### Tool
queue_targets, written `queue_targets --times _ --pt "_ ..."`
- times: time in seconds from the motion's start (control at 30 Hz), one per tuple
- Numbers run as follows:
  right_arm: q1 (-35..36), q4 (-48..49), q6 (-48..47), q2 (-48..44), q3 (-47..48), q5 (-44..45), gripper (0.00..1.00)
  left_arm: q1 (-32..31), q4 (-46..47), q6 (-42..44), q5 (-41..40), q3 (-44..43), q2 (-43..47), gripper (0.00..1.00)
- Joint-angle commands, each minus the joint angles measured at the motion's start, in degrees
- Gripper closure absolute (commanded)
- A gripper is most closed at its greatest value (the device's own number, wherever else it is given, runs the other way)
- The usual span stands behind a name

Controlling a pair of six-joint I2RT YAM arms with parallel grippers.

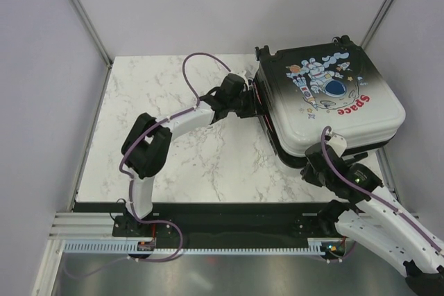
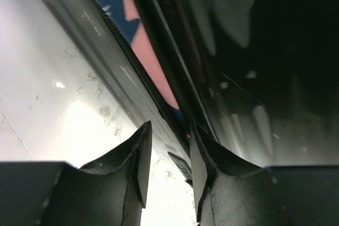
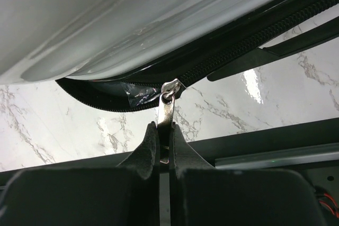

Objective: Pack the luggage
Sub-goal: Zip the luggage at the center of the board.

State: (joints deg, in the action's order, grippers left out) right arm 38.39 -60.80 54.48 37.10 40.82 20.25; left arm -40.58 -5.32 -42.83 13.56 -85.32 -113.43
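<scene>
The luggage (image 1: 333, 102) lies flat at the table's right, its astronaut lid lowered over the bottom shell. A narrow gap between the shells (image 2: 265, 51) shows something pink and blue (image 2: 151, 59) inside. My left gripper (image 1: 255, 105) is at the case's left edge. Its jaws (image 2: 170, 130) stand apart, with the lower shell's rim running just beyond them and nothing clamped. At the near corner, my right gripper (image 1: 312, 163) is shut (image 3: 164, 128) on the silver zipper pull (image 3: 166, 109). The pull hangs from the black zipper track (image 3: 238, 56) under the pale shell (image 3: 132, 19).
The marble table (image 1: 173, 81) stretches left of the case. A black frame rail (image 1: 229, 209) runs along the near edge, just under the right gripper. Grey walls enclose the back and both sides.
</scene>
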Motion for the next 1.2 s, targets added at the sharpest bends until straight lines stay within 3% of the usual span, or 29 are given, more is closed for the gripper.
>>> queue_targets --times 0.0,0.43,0.5,0.53,0.57,0.6,0.9,1.17 --pt "0.10 -0.81 2.21 -2.91 2.87 1.02 1.00 0.06 -3.99 -0.77 -2.65 -4.15 -2.15 0.60" --pt "0.10 0.32 1.51 -2.39 1.55 1.28 1.00 -1.17 -5.49 1.26 -1.88 -8.55 -6.97 0.59" --pt "0.10 2.34 0.81 -2.39 0.76 0.14 1.00 -1.43 -5.66 0.64 0.49 -8.72 -8.12 0.68" --pt "0.19 2.96 0.54 -2.21 0.49 -0.21 1.00 -1.87 -5.58 0.03 0.85 -8.46 -8.47 0.86" --pt "0.11 3.75 0.02 -2.12 0.06 -0.65 1.00 -2.22 -5.66 -0.15 0.59 -8.03 -8.56 0.96" --pt "0.10 4.02 -0.42 -1.86 -0.12 -1.69 1.00 -2.57 -5.23 -0.32 0.41 -7.67 -8.30 0.98" --pt "0.10 5.77 -5.95 -1.51 1.45 -6.09 1.00 -4.86 -2.68 -4.98 -7.93 -3.19 -3.82 0.98" --pt "1.95 10.52 -10.27 4.81 7.33 -7.78 1.00 -6.44 -1.89 -7.62 -8.47 -4.07 -4.61 0.98"
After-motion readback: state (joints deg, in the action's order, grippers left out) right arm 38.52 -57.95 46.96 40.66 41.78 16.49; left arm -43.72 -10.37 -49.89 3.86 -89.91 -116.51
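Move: The luggage's lower zipper tape, along the open left edge, runs about 1 cm ahead, 1 cm right and 2 cm below the open left fingers; the patterned clothes in the gap sit about 5 cm ahead, 2 cm right and 3 cm down. The right hand already pinches the zipper pull: its slider is about 2 cm ahead, and the open front-left corner it is drawn towards some 6 cm ahead and 6 cm left, with the handle about 6 cm ahead and 14 cm right. Down and a touch to the right, the left hand eases about 1.5 cm onto the open edge and shuts its fingers, pinching the lower zipper tape, then holds there while turning slightly counter-clockwise. The right keeps its grip on the pull, nearly still at first, then draws it left about 1.5 cm along the seam towards the corner, also turning some 10 degrees counter-clockwise. ##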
